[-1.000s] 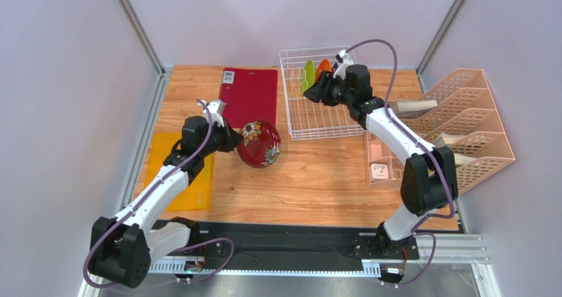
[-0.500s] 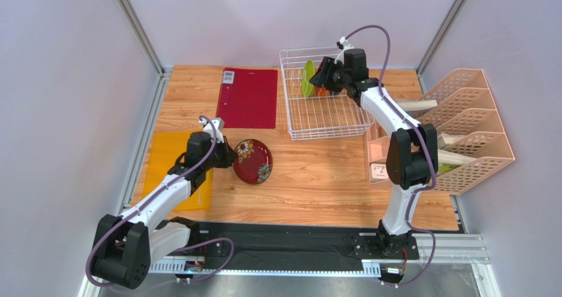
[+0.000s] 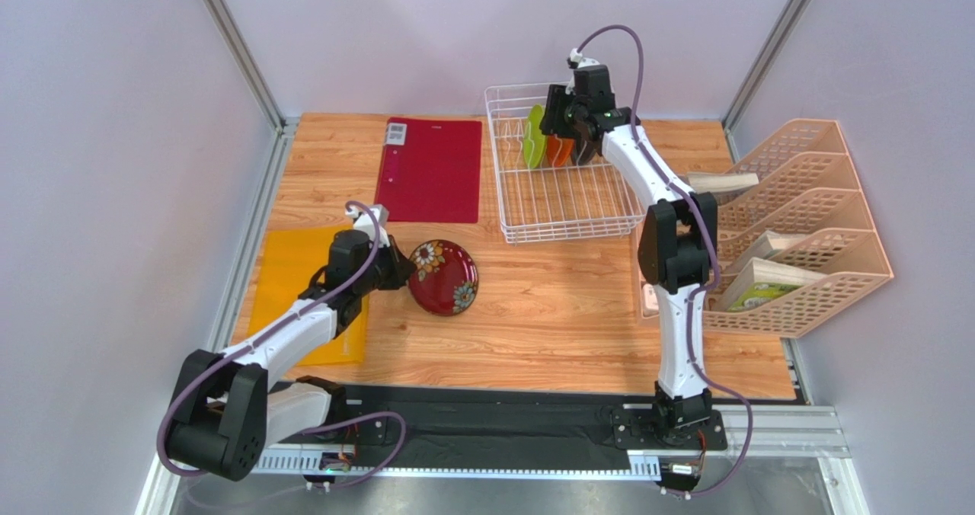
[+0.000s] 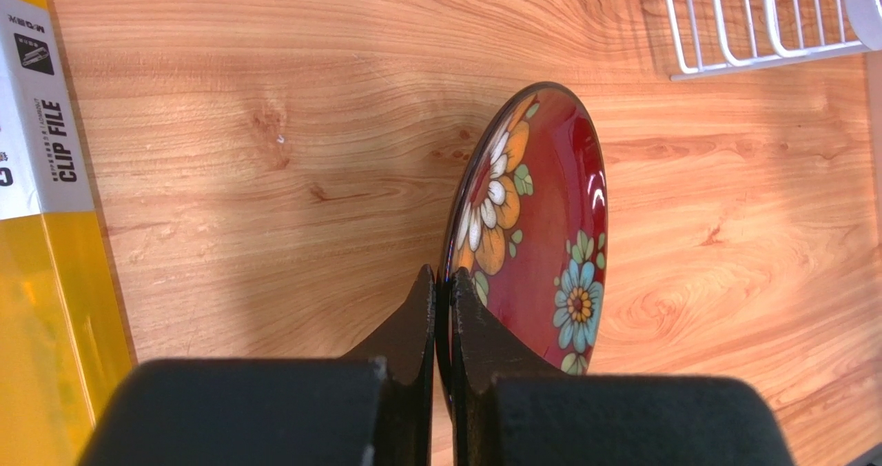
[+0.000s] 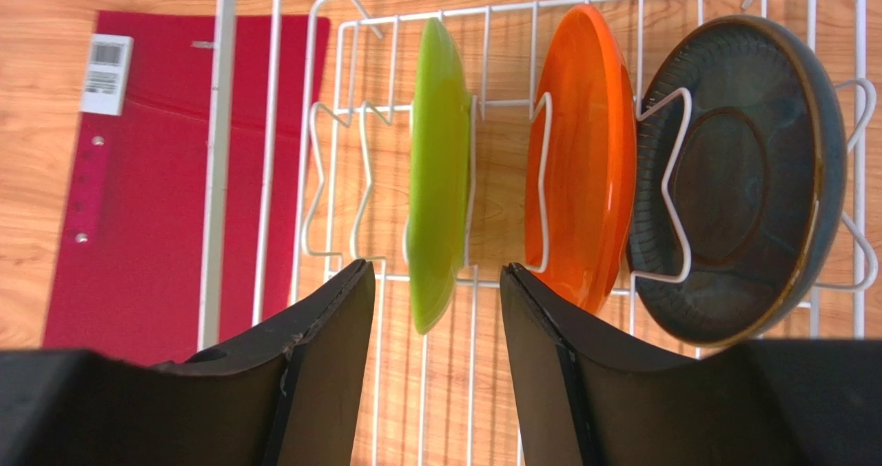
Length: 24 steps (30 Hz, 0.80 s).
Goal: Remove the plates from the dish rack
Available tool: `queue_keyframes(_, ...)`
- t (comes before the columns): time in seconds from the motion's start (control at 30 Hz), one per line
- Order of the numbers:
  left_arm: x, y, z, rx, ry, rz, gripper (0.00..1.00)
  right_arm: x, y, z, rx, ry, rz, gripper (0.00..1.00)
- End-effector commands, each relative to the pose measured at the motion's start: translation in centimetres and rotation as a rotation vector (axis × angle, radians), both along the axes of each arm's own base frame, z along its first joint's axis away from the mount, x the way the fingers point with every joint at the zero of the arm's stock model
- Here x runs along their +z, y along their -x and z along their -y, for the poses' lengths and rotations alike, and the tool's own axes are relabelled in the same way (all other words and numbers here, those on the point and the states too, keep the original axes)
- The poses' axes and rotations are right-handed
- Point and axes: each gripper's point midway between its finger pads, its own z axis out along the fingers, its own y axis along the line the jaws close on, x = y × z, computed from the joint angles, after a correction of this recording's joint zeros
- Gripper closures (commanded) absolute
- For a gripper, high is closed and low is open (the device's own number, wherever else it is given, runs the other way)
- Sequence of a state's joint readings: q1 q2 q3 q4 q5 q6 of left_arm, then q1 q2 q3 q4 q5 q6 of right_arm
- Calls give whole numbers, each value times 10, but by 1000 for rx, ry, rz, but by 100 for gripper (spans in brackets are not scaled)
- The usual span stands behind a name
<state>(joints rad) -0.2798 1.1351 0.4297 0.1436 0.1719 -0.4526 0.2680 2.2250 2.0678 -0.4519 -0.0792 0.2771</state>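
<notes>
My left gripper (image 3: pixel 397 273) (image 4: pixel 443 285) is shut on the rim of the dark red flowered plate (image 3: pixel 444 276) (image 4: pixel 544 228), which tilts low over the wooden table left of centre. The white wire dish rack (image 3: pixel 555 201) (image 5: pixel 311 135) stands at the back. In it stand on edge a lime green plate (image 3: pixel 533 136) (image 5: pixel 437 166), an orange plate (image 3: pixel 557 149) (image 5: pixel 580 156) and a dark teal-grey plate (image 5: pixel 740 176). My right gripper (image 3: pixel 569 121) (image 5: pixel 437 275) is open above the rack, its fingers just short of the green plate's edge.
A red folder (image 3: pixel 431 169) lies at the back left of the rack. A yellow clip file (image 3: pixel 295 292) lies under my left arm. Peach lattice file trays (image 3: pixel 801 229) holding papers stand at the right edge.
The left gripper lowered the red plate toward the table and drew it slightly toward the front. The right arm came down over the rack's back and now is just short of the green plate.
</notes>
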Motion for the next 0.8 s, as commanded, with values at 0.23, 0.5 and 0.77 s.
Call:
queue_keyframes(0.23, -25, 4, -21, 108, -70, -73, 88, -16, -23, -11, -17, 150, 32, 47)
queue_keyframes(0.5, -33, 7, -28, 152, -93, -122, 73, -29, -27, -13, -50, 256, 46, 47)
queue_keyframes(0.77, -41, 9, -29, 154, -108, -177, 59, -33, -31, -13, -94, 337, 74, 51)
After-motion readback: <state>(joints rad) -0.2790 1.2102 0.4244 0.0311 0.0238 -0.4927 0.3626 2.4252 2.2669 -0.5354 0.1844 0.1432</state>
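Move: My left hand still grips the tilted red plate by its left rim, the plate's middle about 7 cm to the right, 1 cm ahead and 4 below. The yellow file lies 18 cm to the left and 1 cm back, the red file some 28 ahead and 5 right. From my open right hand the green plate stands about 4 cm ahead, 3 left and 8 below; the orange plate is as far ahead but 3 right, the dark plate 8 right. I lower my right hand about 5 cm over the green plate, easing 2 cm forward and slightly left and rolling some 15 degrees so its left side dips; its fingers stay open, one either side of the plate. After barely moving at first, my left hand opens and lets go of the red plate's rim while sinking about 5 cm and shifting 3 cm left and slightly back, tipping down some 10 degrees. ##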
